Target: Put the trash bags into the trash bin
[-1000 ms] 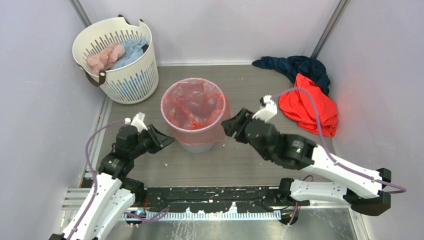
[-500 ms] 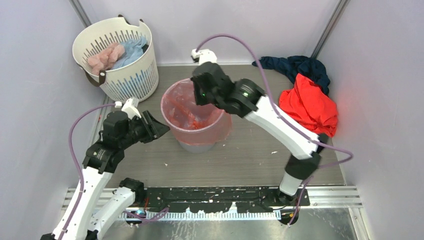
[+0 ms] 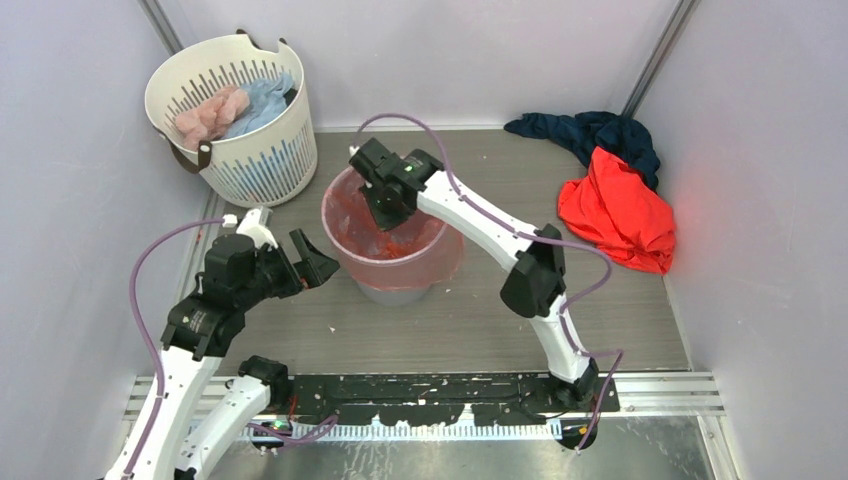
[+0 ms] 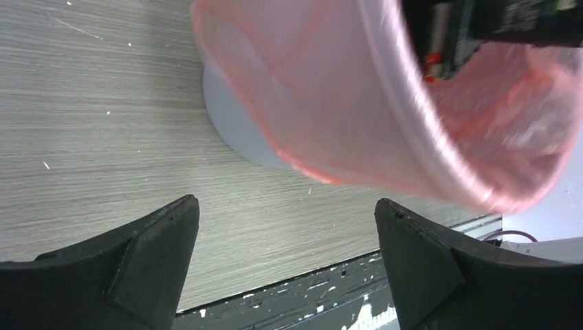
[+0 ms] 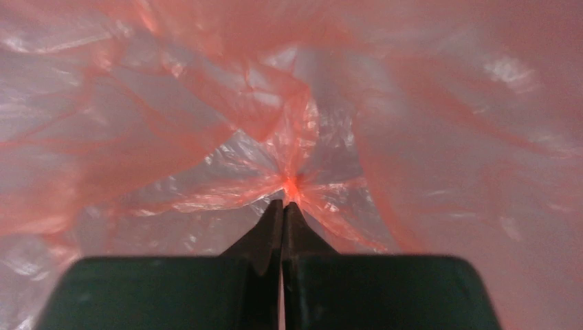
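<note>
The translucent red-pink trash bag (image 3: 349, 228) lines the light grey trash bin (image 3: 396, 293) in the middle of the floor, its edge folded down over the rim. My right gripper (image 3: 392, 218) reaches down inside the bin. In the right wrist view it is shut (image 5: 283, 203), its tips still above the gathered knot of film at the bag's (image 5: 206, 117) bottom. My left gripper (image 3: 310, 262) hangs open just left of the bin, apart from it. In the left wrist view nothing is between its fingers (image 4: 285, 206), and the bag-covered rim (image 4: 309, 103) tilts above them.
A white slotted laundry basket (image 3: 252, 165) with pink and blue cloth stands at the back left. A red-orange garment (image 3: 615, 215) and a dark blue one (image 3: 590, 135) lie at the back right. Walls close in on both sides; a black rail (image 3: 440, 390) runs along the near edge.
My right arm swung from the bin's right side up over it and down inside, and its gripper shut. The left gripper opened wide and drew back a little to the left.
</note>
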Robot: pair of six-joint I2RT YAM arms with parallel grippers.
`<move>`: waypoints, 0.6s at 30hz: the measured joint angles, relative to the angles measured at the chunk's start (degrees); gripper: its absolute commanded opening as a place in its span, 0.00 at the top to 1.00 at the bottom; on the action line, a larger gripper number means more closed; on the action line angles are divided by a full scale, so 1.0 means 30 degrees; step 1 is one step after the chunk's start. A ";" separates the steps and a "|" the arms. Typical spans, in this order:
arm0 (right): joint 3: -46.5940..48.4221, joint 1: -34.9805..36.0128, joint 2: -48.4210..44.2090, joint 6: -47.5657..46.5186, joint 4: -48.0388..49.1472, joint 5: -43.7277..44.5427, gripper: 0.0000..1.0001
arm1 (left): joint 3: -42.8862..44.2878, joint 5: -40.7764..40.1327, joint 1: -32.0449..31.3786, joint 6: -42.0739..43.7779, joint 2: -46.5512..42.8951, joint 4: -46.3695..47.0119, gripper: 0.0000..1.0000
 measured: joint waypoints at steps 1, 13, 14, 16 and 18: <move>-0.0066 0.0036 0.0437 -0.0117 -0.0270 -0.0160 0.99 | -0.0029 0.0000 0.0000 0.0000 0.0000 0.0022 0.00; -0.7606 0.0211 0.0408 -0.0532 0.0692 -0.0423 0.99 | -0.1800 0.0080 0.0000 -0.0080 0.0117 0.0510 0.00; -0.8065 0.0211 0.0262 -0.0539 0.0809 -0.0459 0.99 | -0.1953 0.0109 0.0000 -0.0102 0.0189 0.0634 0.00; -0.8539 0.0211 0.0051 -0.0554 0.0896 -0.0488 0.99 | -0.2280 0.0189 0.0000 -0.0160 0.0342 0.0947 0.00; -0.8801 0.0204 -0.0117 -0.0576 0.0998 -0.0488 0.99 | -0.2616 0.0299 0.0000 -0.0189 0.0503 0.1260 0.00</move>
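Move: My closed right hand is already inside the bag-lined trash bin. The bag bottom lies roughly 6 cm straight below it, and the bin's middle is about 6 cm back, 2 cm to the right and 4 cm lower. From my open left hand, the bin's middle is about 6 cm ahead, 13 cm to the right and 8 cm below. The laundry basket stands some 25 cm ahead of that hand, 15 cm to its left and 5 cm lower. I drive my right hand quickly down into the bin, about 13 cm, also drawing it back and to the right some 6 cm each as the wrist tilts over, and press the shut fingertips into the bag bottom, slowing at the end. My left hand, still wide open, sinks about 5 cm beside the bin's near-left side, its fingers tipping slightly down. ##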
